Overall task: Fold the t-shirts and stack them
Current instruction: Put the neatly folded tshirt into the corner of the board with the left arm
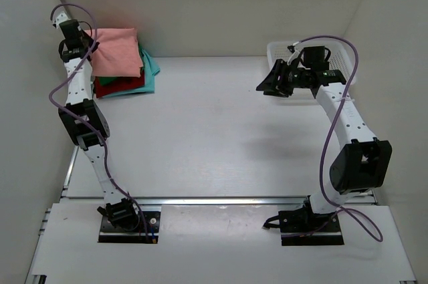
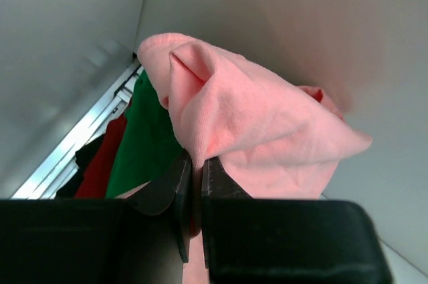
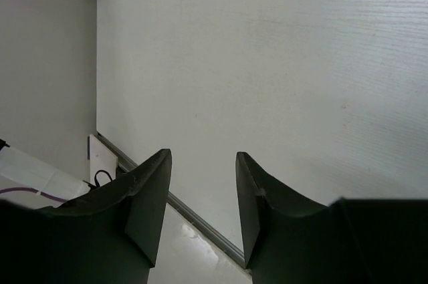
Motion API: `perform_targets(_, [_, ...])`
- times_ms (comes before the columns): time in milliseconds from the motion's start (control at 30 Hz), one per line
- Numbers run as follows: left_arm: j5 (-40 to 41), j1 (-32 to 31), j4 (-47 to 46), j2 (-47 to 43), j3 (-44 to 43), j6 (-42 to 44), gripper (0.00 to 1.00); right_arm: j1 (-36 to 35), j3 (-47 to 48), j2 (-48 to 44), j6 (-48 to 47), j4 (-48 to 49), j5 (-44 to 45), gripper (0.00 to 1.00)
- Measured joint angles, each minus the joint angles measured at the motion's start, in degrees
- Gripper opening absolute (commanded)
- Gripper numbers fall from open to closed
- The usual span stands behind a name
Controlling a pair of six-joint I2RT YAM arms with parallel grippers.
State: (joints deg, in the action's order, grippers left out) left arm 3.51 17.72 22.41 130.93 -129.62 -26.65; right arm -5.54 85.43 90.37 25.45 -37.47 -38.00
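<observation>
A folded salmon-pink t-shirt (image 1: pixel 117 51) hangs over the stack at the table's back left corner, pinched at its left edge by my left gripper (image 1: pixel 88 49). In the left wrist view the black jaws are shut on a fold of the pink t-shirt (image 2: pixel 254 123), my left gripper (image 2: pixel 196 160) well above the green t-shirt (image 2: pixel 144 144) and the red t-shirt (image 2: pixel 100 164). The stack below shows a red t-shirt (image 1: pixel 119 86) and a teal t-shirt (image 1: pixel 150 70). My right gripper (image 1: pixel 265 85) hovers open and empty at the back right; in its wrist view my right gripper (image 3: pixel 203 157) faces bare table.
A white mesh basket (image 1: pixel 345 53) stands at the back right, partly behind my right arm. White walls close in the table on the left, back and right. A metal rail (image 1: pixel 221 200) runs along the near edge.
</observation>
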Motion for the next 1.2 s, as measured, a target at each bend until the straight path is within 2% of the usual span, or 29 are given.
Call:
perform_targets(33, [0.2, 0.2, -0.1, 0.1, -0.6, 0.0, 0.33, -0.2, 0.0, 0.1, 0.0, 0.0, 0.0, 0.4])
perform_targets(67, [0.3, 0.3, -0.2, 0.1, -0.9, 0.2, 0.54, -0.4, 0.0, 0.2, 0.0, -0.2, 0.0, 0.39])
perform_targets(100, [0.6, 0.5, -0.3, 0.1, -1.2, 0.3, 0.98, -0.6, 0.0, 0.3, -0.1, -0.3, 0.0, 0.39])
perform_targets(200, [1.2, 0.8, -1.5, 0.2, -2.0, 0.3, 0.98, -1.1, 0.0, 0.3, -0.2, -0.7, 0.0, 0.39])
perform_targets(233, [1.2, 0.9, -2.4, 0.1, -1.7, 0.6, 0.9, -1.2, 0.0, 0.3, -0.2, -0.7, 0.0, 0.39])
perform_targets(267, [1.0, 0.9, -3.4, -0.3, -0.7, 0.7, 0.63, -1.2, 0.0, 0.3, -0.2, -0.7, 0.0, 0.4])
perform_targets(300, [0.2, 0.9, -4.9, -1.5, 2.3, 0.8, 0.5, -1.2, 0.0, 0.3, -0.2, -0.8, -0.1, 0.42])
perform_targets(333, [-1.2, 0.7, -5.6, -3.2, 5.8, 0.7, 0.55, -1.2, 0.1, 0.3, -0.2, -1.0, -0.1, 0.44])
perform_targets(367, [-2.9, 0.5, -6.8, -5.7, 11.2, 0.3, 0.74, -1.2, 0.3, 0.3, -0.2, -1.4, -0.1, 0.48])
perform_targets(400, [-4.3, 0.2, -7.4, -8.6, 16.8, -0.4, 0.98, -1.2, 0.8, 0.3, -0.2, -2.1, 0.0, 0.53])
perform_targets(433, [-5.2, -0.2, -8.7, -12.1, 23.5, -1.7, 0.99, -1.2, 1.4, 0.3, -0.2, -2.6, 0.1, 0.55])
perform_targets(467, [-6.0, -0.8, -9.1, -16.0, 30.0, -3.4, 0.99, -1.1, 2.1, 0.3, -0.2, -3.2, 0.1, 0.66])
perform_targets(500, [-6.4, -1.5, -10.2, -20.1, 37.0, -4.9, 0.99, -1.0, 2.7, 0.2, -0.2, -3.6, 0.2, 0.91])
perform_targets(533, [-6.6, -2.5, -11.0, -24.7, 43.6, -5.9, 0.98, -0.8, 2.8, -0.2, -0.2, -3.9, 0.3, 0.99])
perform_targets(633, [-5.0, -7.6, -7.9, -35.3, 53.4, -5.1, 0.99, 0.7, 1.0, -3.0, -0.7, -4.3, 0.1, 0.99])
perform_targets(767, [0.5, -22.7, -5.6, -47.1, 57.1, 0.5, 0.99, 4.3, -3.7, -9.5, -1.0, -6.6, 0.1, 0.99])
perform_targets(867, [-2.8, -30.3, -2.3, -52.8, 58.2, 1.4, 0.99, 6.0, -3.5, -11.4, -2.6, -10.5, 0.5, 1.0])
perform_targets(1033, [-8.7, -25.3, 7.2, -59.4, 64.2, 2.0, 0.98, 6.9, -5.0, -12.7, -4.9, -13.8, 2.6, 0.99])
perform_targets(1200, [-12.5, -26.3, 16.2, -62.1, 66.3, 4.4, 0.98, 8.4, -11.3, -15.8, -4.5, -14.0, 2.3, 0.99])
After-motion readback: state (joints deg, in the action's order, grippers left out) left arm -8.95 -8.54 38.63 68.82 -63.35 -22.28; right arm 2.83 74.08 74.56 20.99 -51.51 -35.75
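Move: The left hand holds the raised left edge of the pink folded t-shirt above the corner stack. The green t-shirt's middle lies about 17 cm below, some 8 cm to this hand's right and 3 cm back. From the left hand, the red t-shirt is roughly 8 cm back, 7 cm right and 19 cm down. From the right hand, the green t-shirt lies far off, about 20 cm ahead, 62 cm left and 19 cm below. Up and left by about 2 cm, the left hand opens fully and lets go of the pink t-shirt's edge, then swings back and right, about 30 cm each way, away from the stack to over the bare table, turning clockwise some 40 degrees and tipping down. Later the empty right hand opens wide and draws back some 8 cm and right 6 cm. ##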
